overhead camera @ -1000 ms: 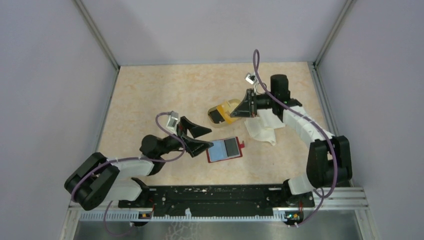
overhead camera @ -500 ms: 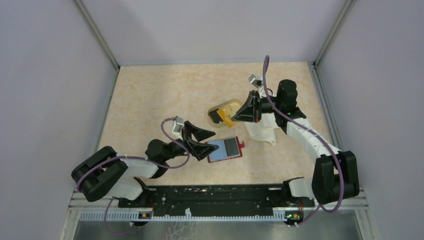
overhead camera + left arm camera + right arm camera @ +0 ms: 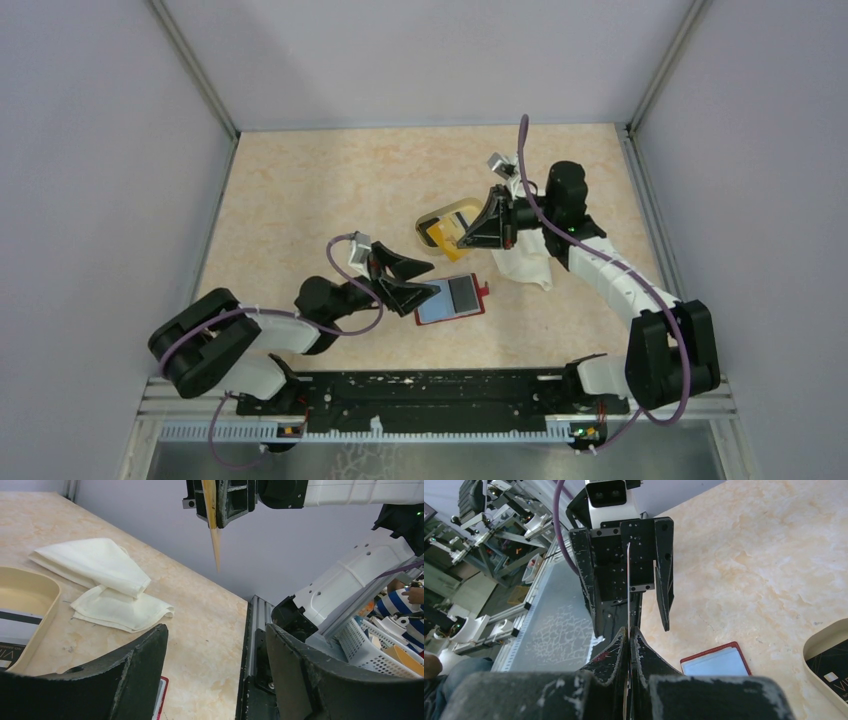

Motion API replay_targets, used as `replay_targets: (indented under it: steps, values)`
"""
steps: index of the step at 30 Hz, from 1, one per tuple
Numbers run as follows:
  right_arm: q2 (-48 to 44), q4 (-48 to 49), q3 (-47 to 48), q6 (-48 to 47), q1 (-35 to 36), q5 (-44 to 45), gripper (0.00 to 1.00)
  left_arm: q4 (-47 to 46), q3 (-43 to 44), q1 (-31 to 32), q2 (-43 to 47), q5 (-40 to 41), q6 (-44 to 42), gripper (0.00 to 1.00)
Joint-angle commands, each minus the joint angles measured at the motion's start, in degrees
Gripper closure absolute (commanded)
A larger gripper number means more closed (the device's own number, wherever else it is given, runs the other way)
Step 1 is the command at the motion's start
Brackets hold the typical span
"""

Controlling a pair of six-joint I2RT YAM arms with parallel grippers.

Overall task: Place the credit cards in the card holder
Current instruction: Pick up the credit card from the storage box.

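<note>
The red card holder [image 3: 452, 298] lies open on the table with a light blue card [image 3: 435, 303] on its left half. My left gripper [image 3: 434, 277] hovers at the holder's left edge, open and empty [image 3: 216, 630]. A corner of the holder [image 3: 162, 696] shows by its left finger. My right gripper [image 3: 463, 238] is shut on a yellow credit card [image 3: 440, 236] above the tan tray [image 3: 447, 208]. That card is seen edge-on [image 3: 628, 580] between the right gripper's shut fingers [image 3: 629, 629]. A black card [image 3: 835, 666] lies in the tray.
A folded white cloth [image 3: 525, 262] lies right of the tray, under the right arm, and also appears in the left wrist view [image 3: 102, 580]. The black base rail [image 3: 440, 392] runs along the near edge. Grey walls close in the table on three sides.
My left gripper has moved right up to the card holder's edge and its jaws have narrowed a little. My right gripper has shifted over the tray with the yellow card still in it.
</note>
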State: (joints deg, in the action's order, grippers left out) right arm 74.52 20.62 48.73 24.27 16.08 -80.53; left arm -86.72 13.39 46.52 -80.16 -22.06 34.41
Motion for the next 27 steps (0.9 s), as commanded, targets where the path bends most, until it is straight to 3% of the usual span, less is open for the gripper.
replay_targets:
  steps: [1, 12, 18, 23, 25, 27]
  values:
    - [-0.21, 2.74, 0.4, -0.01, 0.81, -1.36, 1.0, -15.85, 2.12, 0.37, -1.14, 0.41, -1.73, 0.25]
    - [0.66, 2.5, 0.23, -0.51, 2.1, -1.06, 1.0, -15.87, 6.71, 0.36, -4.03, -1.96, 0.28, 0.36]
    - [0.96, 1.43, 0.2, -1.71, 2.68, -0.68, 1.0, -15.9, 8.96, 0.25, -4.71, -1.5, -0.14, 0.48]
    - [0.98, 0.3, 0.3, -2.78, 2.87, -0.34, 1.0, -16.02, 10.41, 0.27, -5.71, -1.53, 0.04, 0.67]
    - [0.93, -0.54, 0.31, -3.54, 2.96, -0.01, 1.0, -16.0, 10.68, 0.26, -6.03, -1.24, -0.01, 0.8]
    - [0.93, -1.75, 0.51, -4.76, 3.09, 0.33, 1.0, -15.98, 10.78, 0.24, -6.23, -1.49, -0.1, 1.0]
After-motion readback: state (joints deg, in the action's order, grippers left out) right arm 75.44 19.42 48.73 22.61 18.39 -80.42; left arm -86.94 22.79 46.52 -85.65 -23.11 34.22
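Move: The credit card, still pinched in the right fingers, has its middle some 4 cm ahead of the left hand, 2 cm to its right and 6 cm above. Below the left hand, about 18 cm down, lie the open card holder (5 cm ahead, 4 cm right) and the storage box (19 cm ahead, 5 cm right). From the right hand, the left gripper is about 4 cm back, 5 cm left and 7 cm lower; the card's middle sits 3 cm left, 1 cm below. The left hand, fingers pointing to the right, brings its open gripper in under and around the near lower part of the card, first right and forward and then mostly upward, some 4 cm in all, and its fingers go from wide open to almost shut, beginning to pinch the card between their tips. The right hand keeps its shut grip on the card and offers it with a slow drift of about 1 cm to the left, also slightly back and down, its attitude nearly unchanged. ##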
